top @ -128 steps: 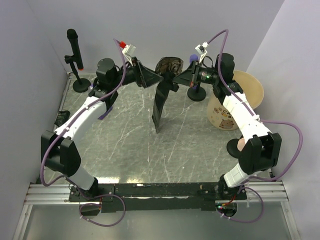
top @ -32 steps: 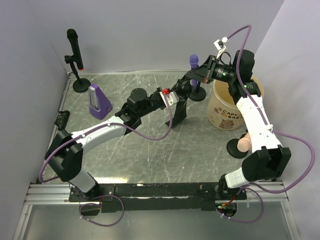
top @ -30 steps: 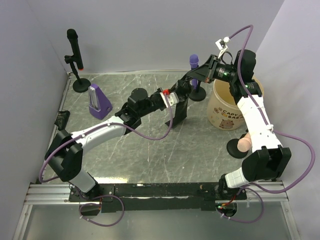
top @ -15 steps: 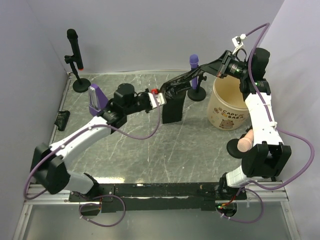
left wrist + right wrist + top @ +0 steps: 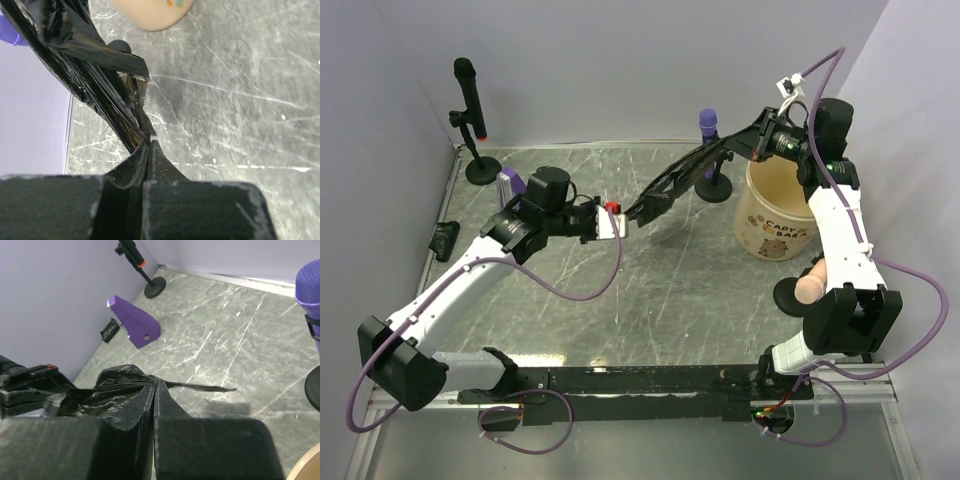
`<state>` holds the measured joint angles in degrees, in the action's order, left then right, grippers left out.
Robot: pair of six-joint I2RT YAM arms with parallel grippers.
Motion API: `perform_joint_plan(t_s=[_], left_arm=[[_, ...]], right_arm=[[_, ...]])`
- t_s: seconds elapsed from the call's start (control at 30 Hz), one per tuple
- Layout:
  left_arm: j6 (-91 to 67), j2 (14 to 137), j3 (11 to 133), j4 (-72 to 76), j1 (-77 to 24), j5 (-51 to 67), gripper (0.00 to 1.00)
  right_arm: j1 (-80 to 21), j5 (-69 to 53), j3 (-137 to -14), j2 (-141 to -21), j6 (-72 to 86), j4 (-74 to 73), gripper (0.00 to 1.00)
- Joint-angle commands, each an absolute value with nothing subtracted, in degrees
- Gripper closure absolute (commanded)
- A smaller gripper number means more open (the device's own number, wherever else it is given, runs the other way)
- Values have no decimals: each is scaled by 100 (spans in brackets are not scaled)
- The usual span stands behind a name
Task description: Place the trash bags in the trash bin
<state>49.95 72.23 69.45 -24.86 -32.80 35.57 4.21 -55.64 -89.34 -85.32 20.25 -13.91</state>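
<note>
One black glossy trash bag point(image 5: 672, 182) hangs stretched in the air as a narrow strip between both grippers. My left gripper point(image 5: 626, 216) is shut on its lower left end, above the middle of the table. In the left wrist view the jaws point(image 5: 148, 143) pinch the crinkled film point(image 5: 92, 70). My right gripper point(image 5: 732, 150) is shut on the upper right end, just left of the tan trash bin point(image 5: 778, 215). The right wrist view shows its jaws point(image 5: 156, 381) closed on bunched plastic point(image 5: 107, 390). The trash bin stands upright at the right, its curved edge point(image 5: 155, 12) showing in the left wrist view.
A purple microphone point(image 5: 707, 125) on a round stand is behind the bag, next to the bin. A black microphone point(image 5: 468, 105) stands at the back left. A purple metronome point(image 5: 508, 184) sits behind my left arm. A pink object on a black base point(image 5: 805, 287) is at the right.
My left gripper has pulled back to the left with its end of the bag. The right gripper has shifted right toward the bin. The bag went from hanging down to a taut strip.
</note>
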Motion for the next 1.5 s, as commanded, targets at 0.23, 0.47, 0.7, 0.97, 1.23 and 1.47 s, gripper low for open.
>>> perform_joint_plan(t_s=[0.23, 0.47, 0.7, 0.97, 1.23, 1.47], left_arm=[[5214, 6627, 7058, -2937, -2602, 3771, 99], [4713, 6547, 6942, -1855, -2522, 3691, 99], [3369, 7487, 8699, -2653, -2514, 4026, 99], [786, 8059, 9615, -2524, -2417, 4131, 99], [-377, 8112, 9808, -2048, -2373, 4157, 99], [-1018, 8174, 9914, -1706, -2276, 3482, 100]], right_arm=[[212, -4966, -9387, -8289, -874, -2214, 100], [-430, -4835, -9360, -7893, -2099, -2714, 97], [-501, -4227, -9027, -7797, -1838, -3164, 42], [-833, -5176, -7816, -6655, -1801, -2717, 37], [-1749, -5378, -7268, -6714, -1389, -2040, 33], [-2029, -5573, -7173, -6540, -1932, -2013, 32]])
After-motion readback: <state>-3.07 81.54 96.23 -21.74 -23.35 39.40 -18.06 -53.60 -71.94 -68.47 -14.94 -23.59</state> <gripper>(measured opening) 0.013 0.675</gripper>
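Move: The trash bag is already pinched by both hands and stretched slantwise between them: its middle is about 10 cm to the right hand's left, 6 cm back and 7 cm lower. From the left hand that middle lies some 10 cm right, 6 cm ahead and 3 cm higher. The trash bin stands about 15 cm to the right hand's right, 3 cm ahead, the purple microphone roughly 12 cm ahead and 1 cm right of that hand, both some 26 cm below it. The right hand tilts and sinks a little where it is, opens wide to let go of its end of the trash bag, then sweeps back about 13 cm and left about 10 cm, sinking some 5 cm in all, away from the microphone and in to the bag's loose part with its fingers open. The left hand keeps its pinch throughout, drawing its end first left some 5 cm and a little up, then lifting it to about 15 cm higher and 5 cm farther forward while easing back to the right and turning its wrist roughly 45 degrees. ##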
